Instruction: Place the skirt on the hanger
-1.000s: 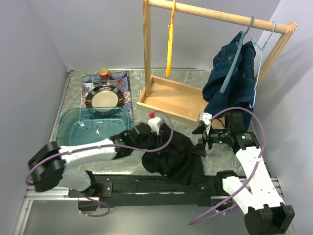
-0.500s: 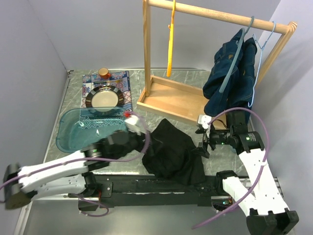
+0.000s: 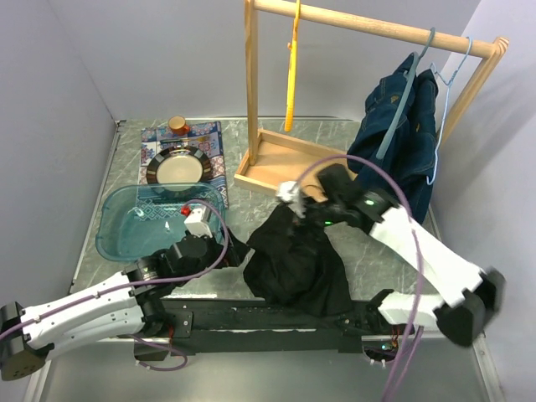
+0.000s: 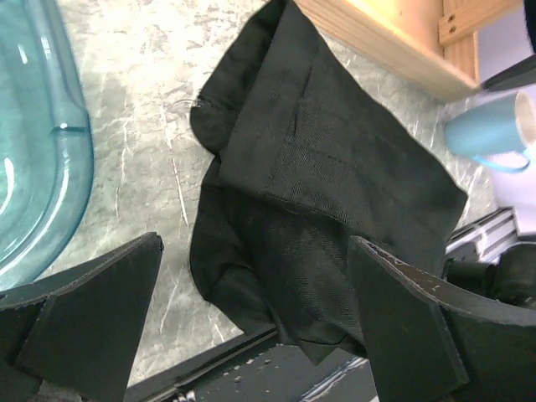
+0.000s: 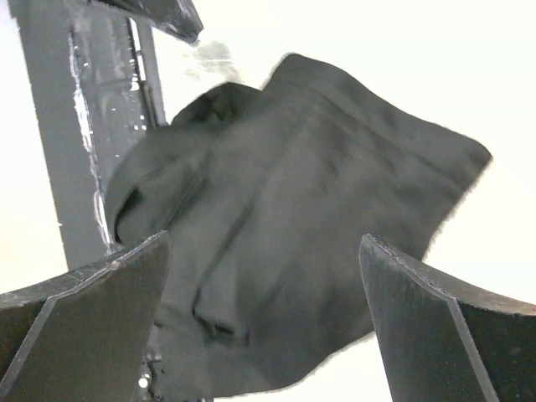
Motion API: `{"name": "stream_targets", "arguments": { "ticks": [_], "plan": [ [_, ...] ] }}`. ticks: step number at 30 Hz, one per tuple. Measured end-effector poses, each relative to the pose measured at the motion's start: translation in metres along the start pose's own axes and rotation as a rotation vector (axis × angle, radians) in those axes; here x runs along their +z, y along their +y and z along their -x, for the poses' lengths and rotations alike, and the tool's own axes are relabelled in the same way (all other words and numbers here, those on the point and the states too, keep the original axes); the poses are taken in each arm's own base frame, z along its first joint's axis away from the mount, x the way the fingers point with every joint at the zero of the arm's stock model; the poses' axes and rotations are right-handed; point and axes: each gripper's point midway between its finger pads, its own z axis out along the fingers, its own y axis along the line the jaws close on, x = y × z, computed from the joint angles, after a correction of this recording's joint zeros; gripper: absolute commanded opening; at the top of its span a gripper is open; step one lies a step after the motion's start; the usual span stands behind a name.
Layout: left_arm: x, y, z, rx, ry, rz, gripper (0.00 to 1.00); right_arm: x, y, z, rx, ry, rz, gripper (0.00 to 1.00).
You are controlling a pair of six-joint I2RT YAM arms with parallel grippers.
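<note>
The black skirt [image 3: 295,261] lies crumpled on the marble table, its near edge draped over the front rail. My left gripper [image 3: 235,250] stands open just left of it; in the left wrist view the skirt [image 4: 327,193] lies ahead between the spread fingers [image 4: 84,322], untouched. My right gripper [image 3: 301,214] hovers open over the skirt's far edge, and the right wrist view looks down on the skirt [image 5: 285,234] with nothing gripped. An empty yellow hanger [image 3: 291,67] hangs from the wooden rack's rail.
The wooden rack [image 3: 293,167] stands behind the skirt, with a denim garment [image 3: 394,142] on a grey hanger and a light blue wire hanger [image 3: 442,109] at its right end. A teal tub [image 3: 146,219], a plate [image 3: 177,167] and a blue mug [image 4: 502,130] are nearby.
My left gripper let go of the skirt and drew back to the left. The skirt settled onto the table. My right arm swung in from the right to above the skirt's far edge.
</note>
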Motion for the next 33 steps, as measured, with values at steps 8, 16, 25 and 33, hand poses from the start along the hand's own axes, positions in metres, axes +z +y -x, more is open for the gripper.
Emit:
{"name": "stream_targets", "arguments": {
  "ticks": [8,16,25,33],
  "plan": [
    [-0.023,0.009,0.024,-0.099,-0.096,0.022,0.97,0.072,0.018,0.004,-0.067,0.211,0.034,0.92],
    [-0.044,0.022,0.039,-0.173,-0.167,0.038,0.97,0.112,0.001,-0.018,-0.109,0.384,-0.086,0.1],
    [-0.048,0.027,0.037,-0.191,-0.171,0.031,0.97,0.084,-0.001,0.05,-0.181,0.309,-0.1,0.0],
    [-0.046,0.029,0.034,-0.17,-0.162,0.046,0.97,-0.048,-0.01,0.123,-0.267,-0.047,-0.033,0.0]
  ]
}}
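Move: The skirt's left edge, where the right fingers will shut, lies about 7 cm left of the right hand, barely 1 cm ahead and some 10 cm below; the skirt's middle is roughly 5 cm right of that hand, 3 cm back and 11 cm down. From the right hand the blue basin stands 30 cm left and 9 cm ahead, the rack tray 20 cm ahead and 11 cm right. That edge is close to the left hand: about 4 cm ahead, 3 cm right, 4 cm below. The right hand pinches the skirt's left edge: wide open, it swings about 7 cm left while sinking some 10 cm, rolling about 25 degrees left side down, and shuts at the bottom. Keeping its grip, it then climbs over 20 cm, rolling back level and drifting left, then right again. The open left hand backs off about 6 cm left and rises slightly. ##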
